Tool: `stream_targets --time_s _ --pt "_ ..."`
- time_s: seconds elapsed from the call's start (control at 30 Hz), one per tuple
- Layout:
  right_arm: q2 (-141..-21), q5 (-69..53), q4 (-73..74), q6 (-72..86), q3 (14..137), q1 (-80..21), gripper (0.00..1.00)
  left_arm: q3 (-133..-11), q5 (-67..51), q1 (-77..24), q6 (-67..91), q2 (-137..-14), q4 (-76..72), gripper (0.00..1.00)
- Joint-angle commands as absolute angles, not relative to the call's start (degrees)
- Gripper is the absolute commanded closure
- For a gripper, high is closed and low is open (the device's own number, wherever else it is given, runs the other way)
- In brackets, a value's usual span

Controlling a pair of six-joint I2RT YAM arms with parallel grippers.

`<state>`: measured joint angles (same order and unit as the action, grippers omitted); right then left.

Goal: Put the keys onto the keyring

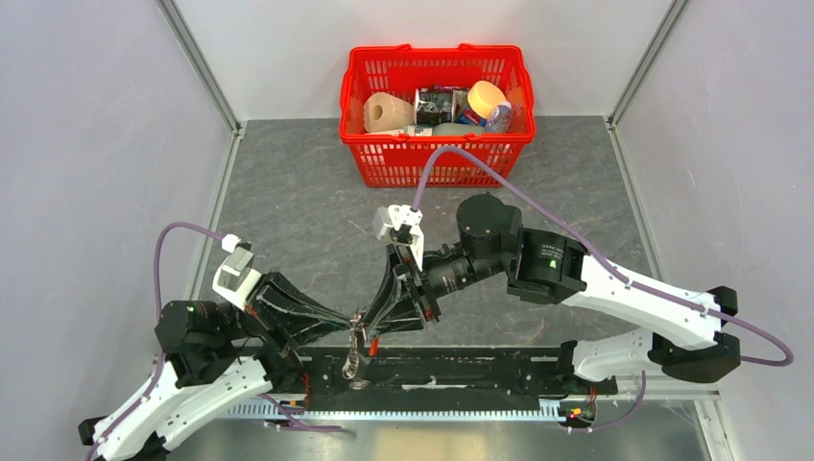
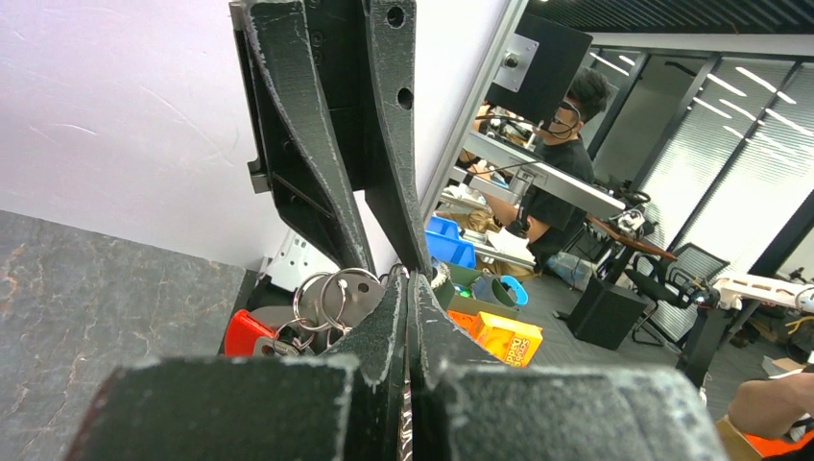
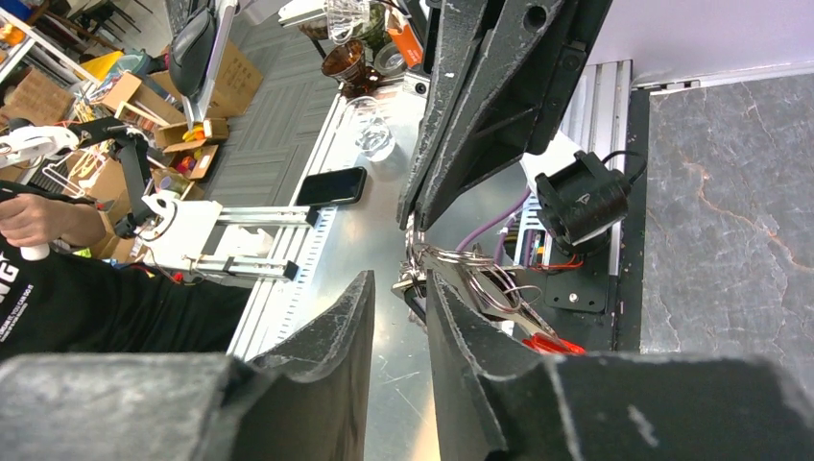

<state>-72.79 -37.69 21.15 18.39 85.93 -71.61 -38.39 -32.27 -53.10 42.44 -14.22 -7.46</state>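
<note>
The keyring (image 1: 357, 338) hangs at the table's near edge, between the tips of both grippers. My left gripper (image 1: 351, 323) is shut on it. In the left wrist view its silvery rings (image 2: 331, 293) and red strap (image 2: 246, 332) lie just left of the closed left gripper (image 2: 411, 280). My right gripper (image 1: 380, 321) is open with a narrow gap. In the right wrist view the rings (image 3: 472, 279) and red strap (image 3: 549, 344) sit beside the right gripper (image 3: 399, 277). A tiny dark piece with a silvery end (image 3: 414, 299), seemingly the key, shows at that gap, touching neither pad clearly.
A red basket (image 1: 437, 154) holding a paper roll, a jar and packets stands at the back of the grey table (image 1: 298, 202). A black rail (image 1: 461, 370) and metal frame run along the near edge under the grippers. White walls close both sides.
</note>
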Motion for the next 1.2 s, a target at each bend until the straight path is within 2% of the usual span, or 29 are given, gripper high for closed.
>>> stream_targets --time_s 0.0,0.1,0.23,0.47,1.17 --pt "-73.31 -38.17 19.23 17.23 88.58 -72.33 0.68 -38.33 -29.90 -52.95 43.16 -13.02 -10.92 0.98" --pt "-73.39 -37.99 19.28 17.13 88.55 -72.59 0.70 -38.21 -29.64 -53.00 43.15 -12.85 -11.12 0.98" --pt "-73.76 -37.97 19.38 16.81 88.83 -72.86 0.84 -37.88 -29.10 -53.00 43.24 -12.58 -11.82 0.98" --pt "-74.09 -36.83 19.38 16.82 89.28 -73.08 1.00 -38.06 -28.48 -52.99 43.42 -12.60 -13.14 0.98" --pt "-75.51 -38.17 14.23 18.47 88.42 -73.98 1.00 -36.30 -25.54 -53.00 44.13 -12.22 -18.72 0.98"
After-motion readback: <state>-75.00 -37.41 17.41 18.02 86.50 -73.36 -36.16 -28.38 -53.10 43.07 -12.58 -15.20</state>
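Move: My left hand keeps the keyring shut in its fingers. The small key I go for hangs right at my right fingertips, some 1 cm to the left between the part-open pads, level with them. From that hand, the linked rings sit about 2 cm ahead, 2 cm left, and the red handle about 4 cm ahead, 2 cm left and 3 cm lower. From my left hand the key lies roughly 2 cm to the right and 1 cm below. I close my right fingers from about a third open to shut on the thin key piece by the ring, easing the hand about 1.5 cm left after the left one. With the keyring still pinched, my left hand lifts about 2 cm, drifts 1 cm left and tips its fingertips up by some 5 to 10 degrees. ##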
